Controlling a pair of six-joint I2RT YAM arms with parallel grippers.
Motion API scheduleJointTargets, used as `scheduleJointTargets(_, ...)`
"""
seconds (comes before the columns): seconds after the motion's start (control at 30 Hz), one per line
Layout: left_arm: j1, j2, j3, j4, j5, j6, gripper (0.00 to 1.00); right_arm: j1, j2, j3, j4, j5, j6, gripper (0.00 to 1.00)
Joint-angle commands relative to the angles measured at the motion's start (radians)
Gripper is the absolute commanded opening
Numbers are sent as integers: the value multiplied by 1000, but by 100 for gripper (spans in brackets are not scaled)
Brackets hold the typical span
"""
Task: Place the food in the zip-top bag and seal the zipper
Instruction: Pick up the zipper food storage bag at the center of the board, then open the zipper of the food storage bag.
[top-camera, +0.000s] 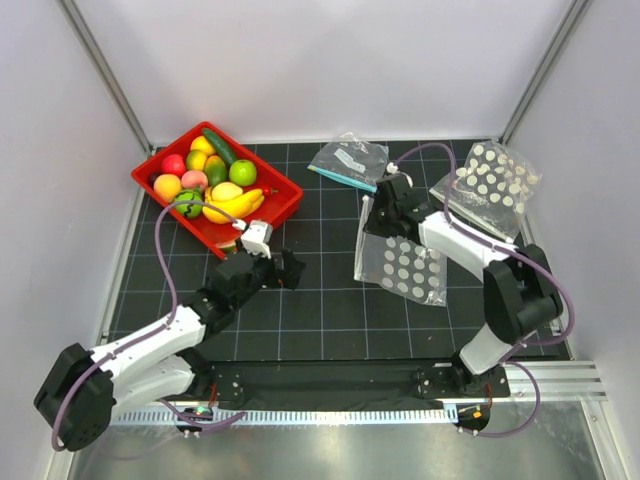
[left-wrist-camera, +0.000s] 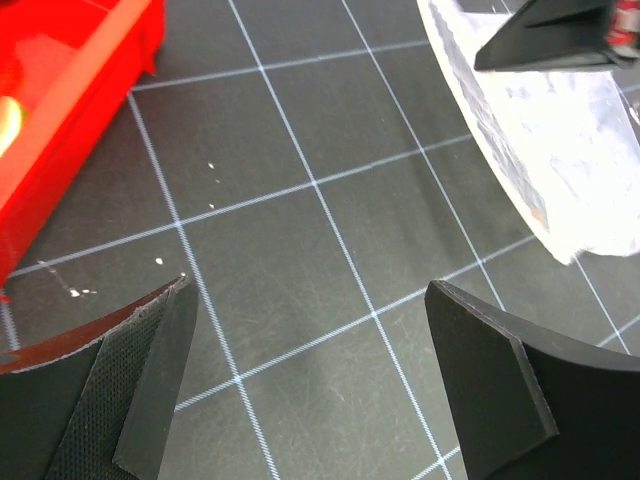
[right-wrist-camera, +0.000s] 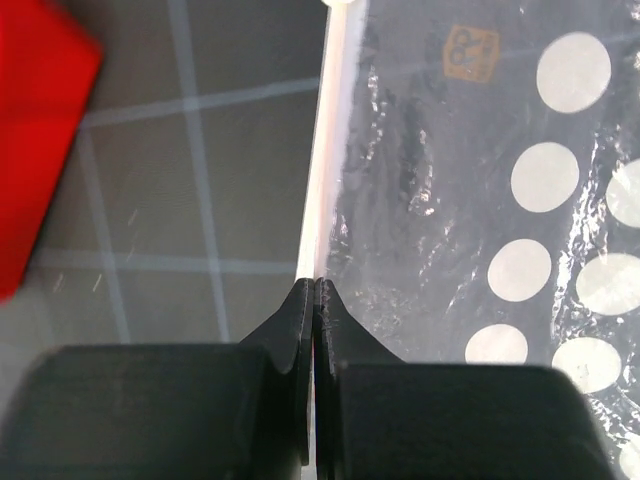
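The food (top-camera: 212, 180), bananas, green fruits and red and orange pieces, lies heaped in a red tray (top-camera: 283, 189) at the back left. The zip-top bag (top-camera: 405, 263), clear with white dots, hangs right of centre. My right gripper (top-camera: 381, 212) is shut on the zipper (right-wrist-camera: 330, 150) at the bag's left rim; in the right wrist view the right gripper (right-wrist-camera: 315, 292) pinches that clear strip, with the zip-top bag (right-wrist-camera: 470, 200) spreading to the right. My left gripper (top-camera: 291, 270) hovers open over bare mat beside the tray; the left gripper (left-wrist-camera: 310, 300) holds nothing.
A clear undotted bag with a teal strip (top-camera: 348, 160) lies at the back centre. A second dotted bag (top-camera: 492, 180) rests at the back right. The red tray's corner (left-wrist-camera: 70, 110) is close to the left fingers. White walls enclose the mat.
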Motion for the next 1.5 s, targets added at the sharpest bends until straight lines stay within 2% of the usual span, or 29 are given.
scheduleJointTargets(0.0,3,27,46,50,64,12,100,9,-119,-91,158,-224,-111,1)
scheduleJointTargets(0.17,1,84,63,79,125,-11,100,35,-238,-190,235,-252,-175,1)
scheduleJointTargets(0.33,3,150,83,166,323,-63,100,58,-341,-324,380,-324,-197,1)
scheduleJointTargets(0.47,1,184,86,198,341,-114,100,84,-416,-374,428,-324,-208,1)
scheduleJointTargets(0.63,1,114,35,263,328,-165,100,129,-499,-434,480,-327,-217,1)
scheduleJointTargets(0.73,1,113,29,303,367,-175,99,170,-536,-450,499,-304,-222,1)
scheduleJointTargets(0.9,1,158,35,352,417,-194,93,248,-570,-451,502,-246,-234,1)
scheduleJointTargets(1.1,1,159,34,352,403,-185,85,313,-562,-442,482,-215,-255,1)
scheduleJointTargets(1.17,1,159,37,332,375,-177,75,330,-567,-444,479,-198,-268,1)
scheduleJointTargets(1.3,3,166,43,306,348,-168,46,351,-580,-447,470,-174,-277,1)
scheduleJointTargets(1.37,1,175,51,289,340,-163,37,354,-587,-448,465,-166,-280,1)
scheduleJointTargets(1.47,3,181,60,272,335,-152,12,363,-600,-444,439,-152,-287,1)
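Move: Out to the left hand's right, the zipper food storage bag, already pinched by its zip edge in the right hand, has its middle about 25 cm right, 7 cm ahead and 9 cm lower. From the right hand, the wide-open left gripper it is carried towards is roughly 19 cm left, 14 cm back and 4 cm higher. The red fruit bin's middle lies about 31 cm ahead and 22 cm left of the left hand, 9 cm lower; the blue-zip bag is 26 cm ahead and 6 cm left of the right hand, 9 cm lower. Keeping its pinch on the zip edge, the right hand draws the bag back about 15 cm while lifting and carrying it left, towards the left gripper, turning counter-clockwise and levelling its fingers some 30 degrees. The left hand goes about 7 cm right to meet it, first dipping, then rising, turning clockwise, and at the end closes its open fingers on the opposite lip. ##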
